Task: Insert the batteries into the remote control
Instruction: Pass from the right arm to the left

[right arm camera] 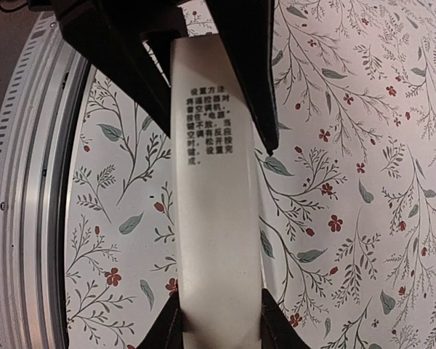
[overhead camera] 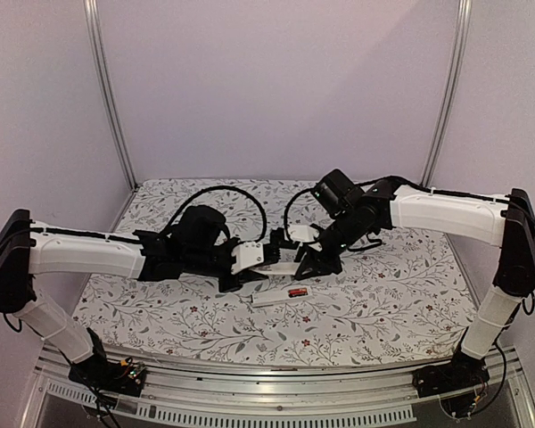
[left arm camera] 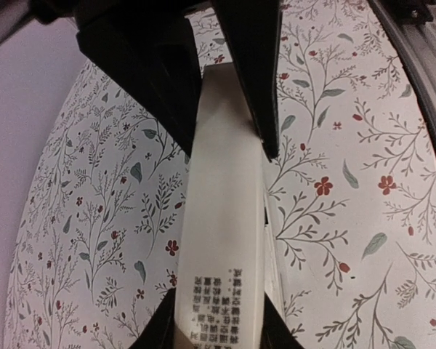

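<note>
The remote control's back cover, a slim white strip with printed text, hangs level above the table between both arms. My left gripper (left arm camera: 218, 336) is shut on one end of the cover, a finger tight against each long side. My right gripper (right arm camera: 216, 327) is shut on the other end of the cover. In each wrist view the other gripper's black fingers (left arm camera: 160, 73) clamp the far end. One of the batteries (overhead camera: 296, 292), mostly red with dark markings, lies in the remote control just in front of the grippers.
The white body of the remote control lies on the cloth with the battery in it. The flowered cloth (overhead camera: 383, 294) covers the table. Metal rails (overhead camera: 276, 392) run along the near edge and two upright posts (overhead camera: 111, 98) stand at the back corners.
</note>
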Robot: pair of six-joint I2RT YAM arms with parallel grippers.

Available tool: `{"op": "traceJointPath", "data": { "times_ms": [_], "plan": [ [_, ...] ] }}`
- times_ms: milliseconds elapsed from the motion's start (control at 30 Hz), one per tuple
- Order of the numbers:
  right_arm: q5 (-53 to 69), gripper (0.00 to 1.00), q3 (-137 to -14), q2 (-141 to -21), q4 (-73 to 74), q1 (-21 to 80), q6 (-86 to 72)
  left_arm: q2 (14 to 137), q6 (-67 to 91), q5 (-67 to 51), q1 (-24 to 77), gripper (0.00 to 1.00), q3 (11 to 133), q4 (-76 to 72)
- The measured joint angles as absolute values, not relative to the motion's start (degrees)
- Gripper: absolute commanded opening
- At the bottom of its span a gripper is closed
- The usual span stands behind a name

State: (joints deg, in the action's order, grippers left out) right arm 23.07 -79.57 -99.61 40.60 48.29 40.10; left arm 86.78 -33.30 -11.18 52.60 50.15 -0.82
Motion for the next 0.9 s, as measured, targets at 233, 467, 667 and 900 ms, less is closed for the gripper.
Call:
{"op": "traceJointPath", "data": {
  "times_ms": [233, 467, 667, 900],
  "plan": [
    [23.09, 0.16, -79.57, -99.61, 40.66, 48.29, 40.12, 86.78, -33.23, -11.31, 52.60, 0.12, 50.15, -0.80],
    [21.69, 0.65, -79.57, -99.59, 39.72, 48.29, 39.75, 86.74, -31.20, -11.14, 52.73, 0.11, 50.15, -0.80],
    [19.64, 0.98, -79.57, -98.54, 37.04, 48.29, 39.05, 85.84, -28.77, -10.52, 52.88, 0.11, 49.60, -1.08],
    [20.25, 0.99, -78.98, -92.09, 32.95, 48.05, 36.51, 84.55, -27.31, -9.34, 53.28, 0.11, 48.25, -1.67]
  ]
}}
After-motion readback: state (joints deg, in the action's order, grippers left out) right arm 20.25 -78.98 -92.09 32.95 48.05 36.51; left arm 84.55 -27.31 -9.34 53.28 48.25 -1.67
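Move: The white battery cover is shared between both grippers, lying left to right in the air; its middle is about 5 cm right of the left hand and about 5 cm left of the right hand, level with both. The remote control lies on the table almost straight below the cover, some 11 cm down. Its red batteries sit towards its right end, roughly 9 cm to the left hand's right and 11 cm below it. The right fingers, pinching the cover's right end, stay still at first, then open wide and let go, leaving the left fingers to keep their grip. The right hand eases about 2 cm forward as it opens, then rises about 7 cm away from the cover, its fingertips swinging up and forward by 10 degrees or so. The left hand stays nearly in place, turning only slightly. ##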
